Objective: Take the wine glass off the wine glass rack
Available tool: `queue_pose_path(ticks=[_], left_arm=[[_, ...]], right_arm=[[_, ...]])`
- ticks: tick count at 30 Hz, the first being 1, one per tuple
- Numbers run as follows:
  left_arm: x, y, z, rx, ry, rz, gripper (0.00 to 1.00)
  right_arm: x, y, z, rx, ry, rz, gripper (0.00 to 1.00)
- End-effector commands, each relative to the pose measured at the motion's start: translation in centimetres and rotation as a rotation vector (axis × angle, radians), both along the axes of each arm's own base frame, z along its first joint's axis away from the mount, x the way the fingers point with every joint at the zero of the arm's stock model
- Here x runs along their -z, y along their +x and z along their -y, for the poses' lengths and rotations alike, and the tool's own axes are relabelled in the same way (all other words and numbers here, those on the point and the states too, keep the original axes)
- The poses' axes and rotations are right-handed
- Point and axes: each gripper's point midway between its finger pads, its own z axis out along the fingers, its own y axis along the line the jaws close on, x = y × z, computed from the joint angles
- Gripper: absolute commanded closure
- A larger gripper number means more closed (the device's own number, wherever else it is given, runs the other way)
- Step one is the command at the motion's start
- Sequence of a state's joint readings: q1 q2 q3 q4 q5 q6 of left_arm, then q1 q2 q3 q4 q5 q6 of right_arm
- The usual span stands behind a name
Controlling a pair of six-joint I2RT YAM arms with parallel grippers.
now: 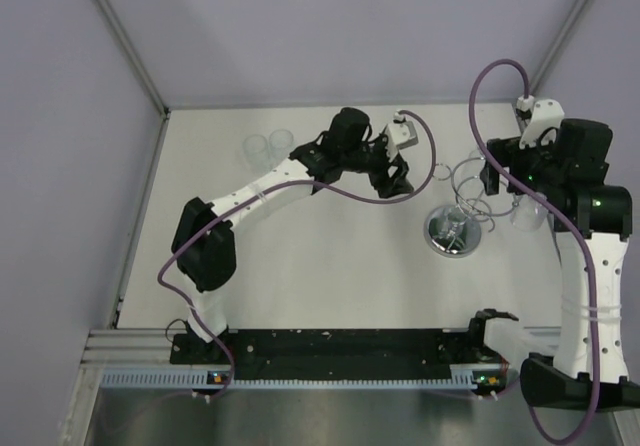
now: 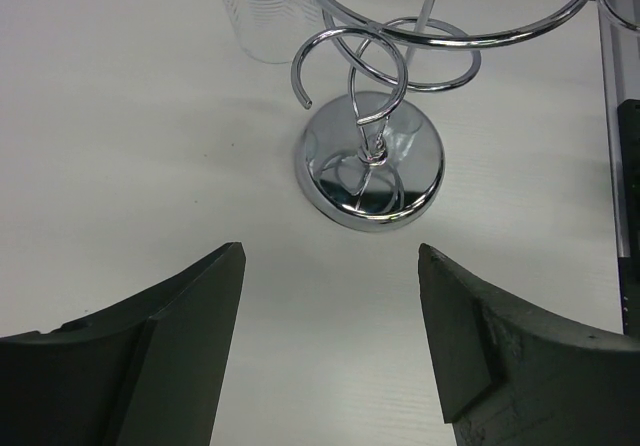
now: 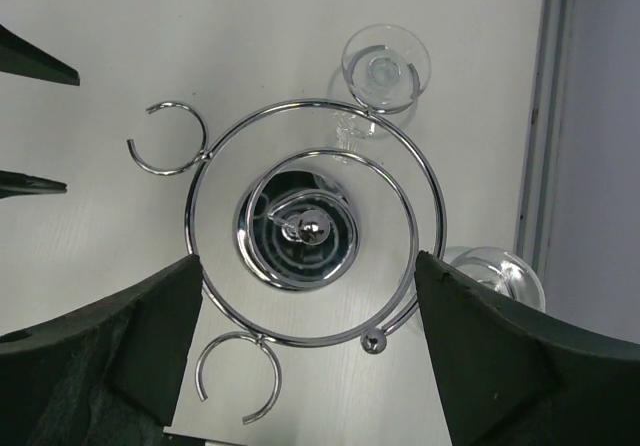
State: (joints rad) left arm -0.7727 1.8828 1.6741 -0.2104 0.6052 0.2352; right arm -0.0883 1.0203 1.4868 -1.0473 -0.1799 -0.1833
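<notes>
The chrome wine glass rack (image 1: 455,228) stands right of the table's middle, its mirror base (image 2: 370,166) and curled wire arms showing in the left wrist view. One wine glass (image 3: 385,64) hangs in a ring on the rack's far side, and its bowl (image 2: 265,11) also shows in the left wrist view. A second wine glass (image 3: 500,276) is at the rack's right, half hidden by a finger. My right gripper (image 3: 308,258) hovers open above the rack (image 3: 300,231). My left gripper (image 2: 331,248) is open on the rack's left, holding nothing.
Two clear glasses (image 1: 268,146) stand on the table at the back left. The table's right edge and the wall (image 3: 548,116) run close to the right of the rack. The left gripper's fingertips (image 3: 25,66) show at the left edge of the right wrist view.
</notes>
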Motion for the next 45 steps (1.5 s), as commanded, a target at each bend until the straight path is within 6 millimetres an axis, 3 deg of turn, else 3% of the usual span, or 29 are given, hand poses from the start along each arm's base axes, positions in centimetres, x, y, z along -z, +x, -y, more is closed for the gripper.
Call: queue_pose_path(ticks=[1, 15, 20, 30, 34, 38, 45], left_arm=[[-4.8, -0.1, 0.9, -0.002, -0.126, 0.046, 0.25], [-3.1, -1.3, -1.4, -0.032, -0.054, 0.043, 0.26], [-2.7, -1.4, -1.8, -0.042, -0.041, 0.043, 0.26], [-2.5, -1.2, -2.1, -0.051, -0.028, 0.056, 0.26], [-2.5, -1.1, -2.1, -0.055, -0.024, 0.056, 0.26], [-2.2, -0.9, -2.4, -0.063, -0.015, 0.058, 0.26], [-2.0, -0.5, -3.2, -0.089, 0.0, 0.058, 0.26]], right_arm=[[0.7, 1.1, 0.2, 0.002, 0.004, 0.006, 0.17], [1.8, 4.3, -1.1, -0.078, 0.049, 0.065, 0.43], [2.2, 4.4, -1.2, -0.078, 0.056, 0.053, 0.56], [3.0, 4.2, -0.8, -0.057, 0.044, 0.038, 0.62], [3.1, 4.1, -0.9, -0.065, 0.044, 0.039, 0.78], [2.7, 4.1, -1.3, -0.089, 0.05, 0.051, 1.0], [0.6, 5.2, -2.4, -0.137, 0.085, 0.114, 1.0]])
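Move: The knob atop the wine glass rack's pole lies about 4 cm ahead of the right hand, 1 cm left and 4 cm below. One wine glass hangs some 9 cm beyond the knob and 2 cm to its right, another 9 cm right and 2 cm nearer, both about 13 cm lower than it. An empty hook is 8 cm left of the knob, 3 cm farther out. From the left hand the knob is roughly 17 cm right, 2 cm back and 5 cm higher. The knob on top of the rack's pole gets pinched between the right fingertips: the right hand goes about 4 cm forward and 4 cm down to it, its tilt almost unchanged, the fingers closing from wide open to nearly shut, the last of it once the hand has stopped. The left hand, still open, eases about 2 cm left, away from the rack. ##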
